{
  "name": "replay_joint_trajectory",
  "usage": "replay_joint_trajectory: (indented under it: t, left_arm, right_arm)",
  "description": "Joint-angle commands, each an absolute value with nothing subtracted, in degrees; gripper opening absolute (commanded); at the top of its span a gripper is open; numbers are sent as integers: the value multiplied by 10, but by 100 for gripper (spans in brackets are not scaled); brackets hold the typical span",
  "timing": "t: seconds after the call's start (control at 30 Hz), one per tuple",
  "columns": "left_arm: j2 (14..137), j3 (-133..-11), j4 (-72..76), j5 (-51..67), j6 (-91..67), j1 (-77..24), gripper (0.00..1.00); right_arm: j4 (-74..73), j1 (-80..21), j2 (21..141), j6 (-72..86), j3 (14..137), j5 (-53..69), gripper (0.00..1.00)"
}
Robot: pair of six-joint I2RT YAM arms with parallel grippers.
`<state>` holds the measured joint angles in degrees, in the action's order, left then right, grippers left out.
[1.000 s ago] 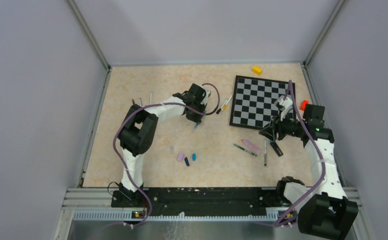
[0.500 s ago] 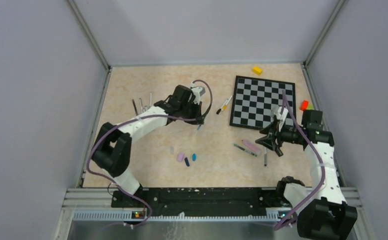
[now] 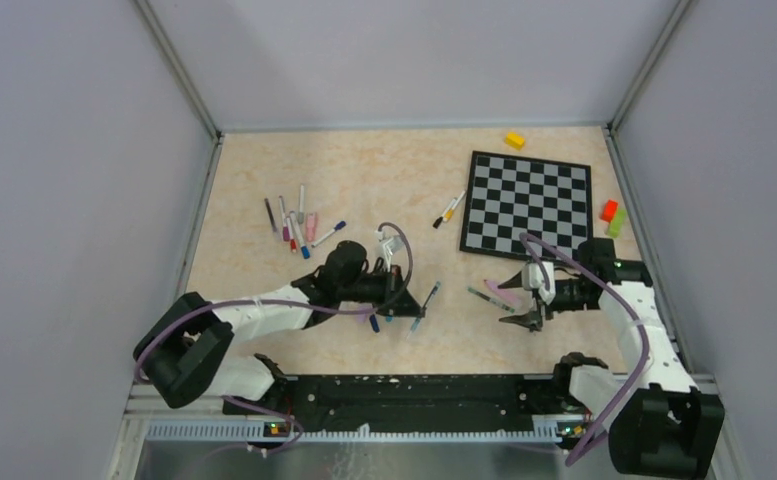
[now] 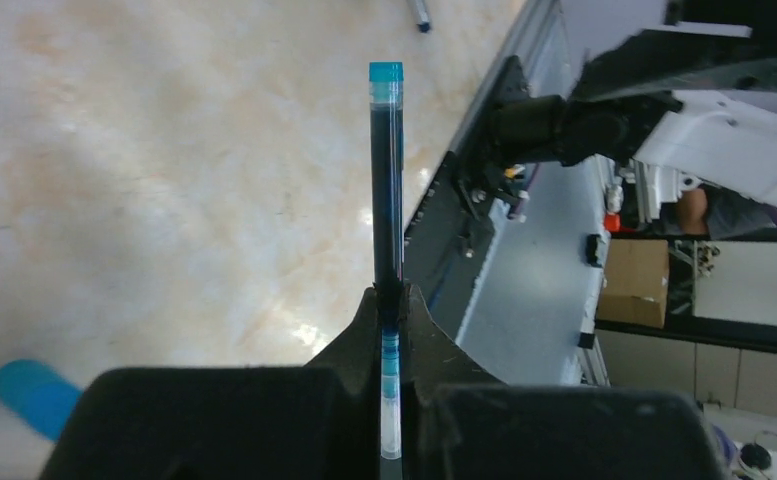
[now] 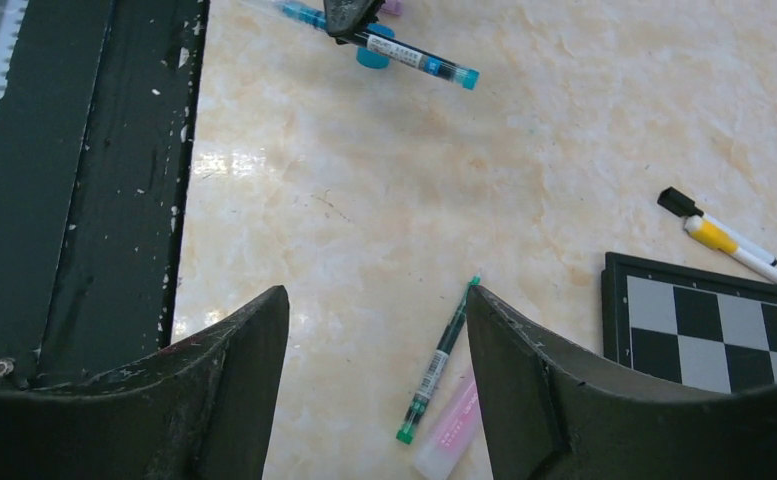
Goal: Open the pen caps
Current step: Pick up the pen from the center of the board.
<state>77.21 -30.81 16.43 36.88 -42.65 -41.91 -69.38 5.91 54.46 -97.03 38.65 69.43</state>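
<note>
My left gripper (image 3: 407, 300) is shut on a thin blue pen (image 3: 422, 308) and holds it well above the table near the front edge. In the left wrist view the pen (image 4: 385, 180) sticks straight out from the gripper (image 4: 391, 300). Its teal end points away and a clear, blue-banded section sits between the fingers. A blue cap (image 4: 29, 395) lies on the table below, and a navy cap (image 3: 373, 323) shows beside the arm. My right gripper (image 3: 524, 300) is open, with nothing between its fingers (image 5: 376, 300). It hovers over a green pen (image 5: 439, 365) and a pink translucent stubby piece (image 5: 449, 430).
Several pens (image 3: 294, 225) lie in a cluster at the left. A yellow and a black-tipped pen (image 3: 451, 208) lie beside the chessboard (image 3: 529, 205). A yellow block (image 3: 514, 140) sits at the back; red and green blocks (image 3: 612, 215) sit right of the board. The black base rail (image 5: 84, 180) runs along the near edge.
My left arm swung from mid-table toward the near edge, carrying the blue pen and uncovering the pen cluster. My right gripper moved left and nearer, and its jaws opened wider.
</note>
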Motion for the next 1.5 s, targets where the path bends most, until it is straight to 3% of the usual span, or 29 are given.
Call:
replay_joint_trajectory:
  t: [0.0,0.4,0.93,1.47]
  left_arm:
    - [745,-287,315,367,-499,-474,0]
    - [839,-324,368,368,-526,-547,0]
    - [972,-429,363,406,-536,-599,0]
    - [994,-442,398,419,-562,-600,0]
  right_arm:
    - [-701,40,567,-1046,403,713,64]
    - [-760,-37,579,-1144,424,668,64]
    - [-650,-221,595,-1060,430,492,60]
    - [-607,-307,606,-1059,389,443,24]
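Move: The blue pen is already pinched in the left hand, its middle within a centimetre or so of that hand's pads; the open right gripper waits about 19 cm to the right, 2 cm farther out and 5 cm higher. From the right hand, the blue pen lies some 19 cm left, 2 cm back and 5 cm below. Roughly 12 cm beneath the right hand lie the green pen, 3 cm ahead, and the pink marker, 5 cm ahead and 3 cm right. The left hand keeps its pinch near the cap joint of the blue pen and carries it about 11 cm right and 7 cm back towards the right gripper, arching up a little and sinking again early on, turning clockwise some 15 degrees and easing almost to a stop. The right gripper comes to meet it, drawing back and left about 4 cm each while it swings counter-clockwise and tips its fingers down, then sinks late by some 5 cm over the pen's body beyond the left fingertips and closes from wide to a narrow gap around it. ##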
